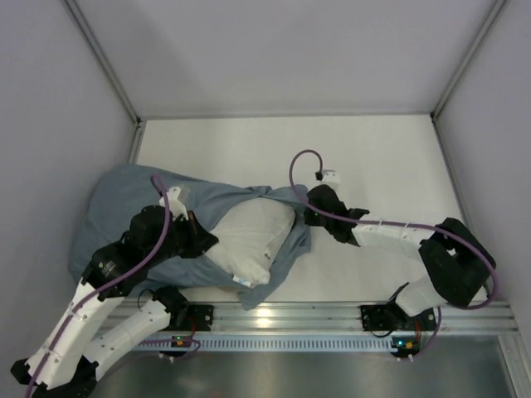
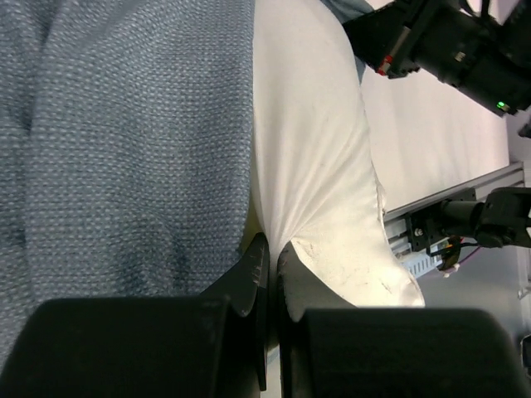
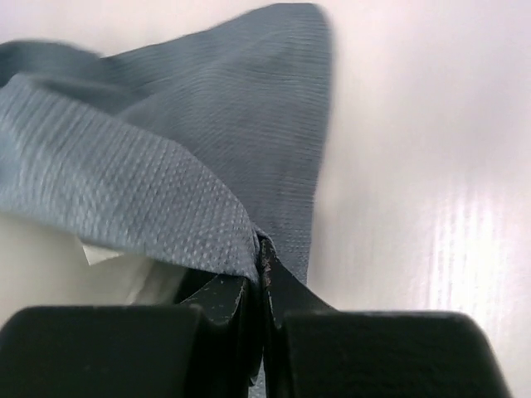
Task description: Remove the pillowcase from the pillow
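Observation:
The blue-grey pillowcase (image 1: 124, 199) lies bunched on the left of the table, still round the far part of the white pillow (image 1: 253, 240), whose near end sticks out bare. My left gripper (image 1: 203, 240) is shut on a pinch of the pillow's white fabric (image 2: 307, 166), with the pillowcase (image 2: 124, 141) beside it. My right gripper (image 1: 305, 214) is shut on the pillowcase's edge (image 3: 216, 215) at the open mouth; a bit of white pillow (image 3: 50, 265) shows under the cloth.
The white table (image 1: 382, 166) stretches to the right and back, walled on three sides. A metal rail (image 1: 315, 315) with both arm bases runs along the near edge. The right arm (image 2: 456, 41) shows in the left wrist view.

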Controlling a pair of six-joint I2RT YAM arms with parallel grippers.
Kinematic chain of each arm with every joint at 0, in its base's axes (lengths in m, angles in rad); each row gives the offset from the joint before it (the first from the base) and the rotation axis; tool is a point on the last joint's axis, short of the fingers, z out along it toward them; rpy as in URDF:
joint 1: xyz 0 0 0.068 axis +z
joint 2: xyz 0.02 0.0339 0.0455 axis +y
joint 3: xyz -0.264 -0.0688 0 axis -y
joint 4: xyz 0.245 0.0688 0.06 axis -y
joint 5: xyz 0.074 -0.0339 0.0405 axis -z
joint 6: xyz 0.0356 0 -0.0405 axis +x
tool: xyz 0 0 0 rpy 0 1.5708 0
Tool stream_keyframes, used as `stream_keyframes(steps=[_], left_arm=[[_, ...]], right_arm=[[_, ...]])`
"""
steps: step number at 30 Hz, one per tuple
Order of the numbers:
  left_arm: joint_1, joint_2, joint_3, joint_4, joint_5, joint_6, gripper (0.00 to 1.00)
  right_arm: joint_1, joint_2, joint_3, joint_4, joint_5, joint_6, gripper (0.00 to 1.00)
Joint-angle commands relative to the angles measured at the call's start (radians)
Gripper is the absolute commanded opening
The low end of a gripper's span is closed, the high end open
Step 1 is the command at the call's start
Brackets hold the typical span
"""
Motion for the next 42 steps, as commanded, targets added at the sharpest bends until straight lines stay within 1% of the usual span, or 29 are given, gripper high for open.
stream_keyframes(steps=[1, 2, 5, 10, 13, 15, 16, 17, 18, 19, 20, 21, 22, 23, 24, 25, 26, 27, 28, 29, 30, 31, 32, 33, 35, 36, 39, 41, 42], left_arm=[[0.001, -0.051, 0.090, -0.025, -0.022, -0.003, 0.00], [0.001, -0.060, 0.092, -0.026, 0.010, -0.003, 0.00], [0.001, -0.074, 0.116, -0.034, 0.031, -0.008, 0.00], [0.001, -0.089, 0.202, -0.054, 0.037, -0.003, 0.00], [0.001, -0.091, 0.220, -0.055, 0.040, -0.014, 0.00], [0.001, -0.083, 0.216, -0.051, 0.044, -0.022, 0.00], [0.001, -0.078, 0.201, -0.043, 0.052, -0.023, 0.00], [0.001, -0.071, 0.188, -0.031, 0.060, -0.026, 0.00], [0.001, -0.069, 0.172, 0.007, 0.069, -0.032, 0.00], [0.001, -0.066, 0.153, 0.033, 0.089, -0.036, 0.00], [0.001, -0.058, 0.118, 0.058, 0.096, -0.037, 0.00], [0.001, -0.051, 0.103, 0.098, 0.104, -0.039, 0.00], [0.001, -0.034, 0.090, 0.115, 0.110, -0.039, 0.00], [0.001, -0.023, 0.069, 0.133, 0.115, -0.037, 0.00], [0.001, -0.012, 0.061, 0.159, 0.121, -0.033, 0.00], [0.001, 0.010, 0.053, 0.172, 0.129, -0.033, 0.00], [0.001, 0.018, 0.035, 0.185, 0.135, -0.033, 0.00], [0.001, 0.027, 0.023, 0.201, 0.139, -0.033, 0.00], [0.000, 0.041, 0.012, 0.242, 0.141, -0.033, 0.00], [0.001, 0.050, -0.002, 0.265, 0.141, -0.031, 0.00], [0.003, 0.061, -0.026, 0.288, 0.141, -0.029, 0.00], [0.001, 0.093, -0.039, 0.338, 0.147, -0.029, 0.00], [0.001, 0.115, -0.048, 0.360, 0.162, -0.031, 0.00], [0.001, 0.139, -0.059, 0.383, 0.173, -0.033, 0.00], [0.001, 0.210, -0.069, 0.467, 0.193, -0.031, 0.00], [0.001, 0.237, -0.068, 0.492, 0.207, -0.031, 0.00], [0.001, 0.343, -0.028, 0.546, 0.216, -0.014, 0.00], [0.001, 0.406, 0.010, 0.564, 0.221, -0.006, 0.00], [0.001, 0.422, 0.019, 0.587, 0.225, -0.005, 0.00]], right_arm=[[-0.130, 0.045, 0.017, -0.072, 0.102, -0.041, 0.00], [-0.145, 0.055, 0.029, -0.072, 0.080, -0.050, 0.00], [-0.184, 0.099, 0.083, -0.078, 0.076, -0.060, 0.00], [-0.231, 0.194, 0.155, -0.075, 0.023, -0.055, 0.00], [-0.274, 0.245, 0.175, -0.052, -0.018, -0.047, 0.00], [-0.296, 0.274, 0.190, -0.027, -0.148, -0.047, 0.00], [-0.297, 0.294, 0.192, 0.039, -0.217, -0.054, 0.00], [-0.297, 0.300, 0.183, 0.080, -0.371, -0.058, 0.00], [-0.297, 0.305, 0.171, 0.126, -0.442, -0.055, 0.00], [-0.296, 0.303, 0.157, 0.190, -0.501, -0.037, 0.00], [-0.294, 0.297, 0.137, 0.203, -0.544, -0.029, 0.00], [-0.291, 0.288, 0.128, 0.206, -0.546, -0.026, 0.01], [-0.290, 0.258, 0.120, 0.195, -0.553, -0.031, 0.10], [-0.288, 0.241, 0.106, 0.178, -0.552, -0.038, 0.25], [-0.288, 0.195, 0.105, 0.152, -0.543, -0.059, 0.53], [-0.290, 0.169, 0.102, 0.120, -0.515, -0.072, 0.62], [-0.287, 0.138, 0.083, 0.068, -0.503, -0.090, 0.66], [-0.288, 0.063, 0.072, 0.039, -0.481, -0.103, 0.73], [-0.288, 0.018, 0.059, 0.005, -0.428, -0.104, 0.75], [-0.288, -0.025, 0.030, -0.016, -0.412, -0.106, 0.76], [-0.288, -0.118, 0.014, -0.071, -0.402, -0.103, 0.78], [-0.288, -0.169, 0.000, -0.090, -0.388, -0.098, 0.81], [-0.288, -0.212, -0.032, -0.093, -0.403, -0.098, 0.82], [-0.288, -0.287, -0.041, -0.104, -0.423, -0.097, 0.87], [-0.288, -0.345, -0.046, -0.148, -0.481, -0.092, 0.87], [-0.288, -0.396, -0.049, -0.188, -0.496, -0.084, 0.88], [-0.290, -0.485, -0.067, -0.230, -0.533, -0.072, 0.88], [-0.290, -0.522, -0.102, -0.219, -0.627, -0.051, 0.88], [-0.290, -0.552, -0.124, -0.190, -0.671, -0.003, 0.88]])
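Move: The left hand still pinches the pillow's bunched cover at the case rim. From it, the middle of the bare white pillow end lies about 8 cm ahead, 9 cm right and 12 cm below; the tagged corner some 2 cm back, 6 cm right. The case corner gripped by the right hand is roughly 14 cm ahead, 21 cm right and 16 cm down. From the right hand, that pillow end is about 6 cm back and 12 cm left. Forward about 6 cm and slightly down goes the right hand, drawing the held case corner outward past the pillow; it then opens wide, lets go, and rises some 15 cm while pulling back and a little right. The left hand lifts about 5 cm, then swings down, right and forward, keeping its pinch on the pillow and carrying it towards the right side. ##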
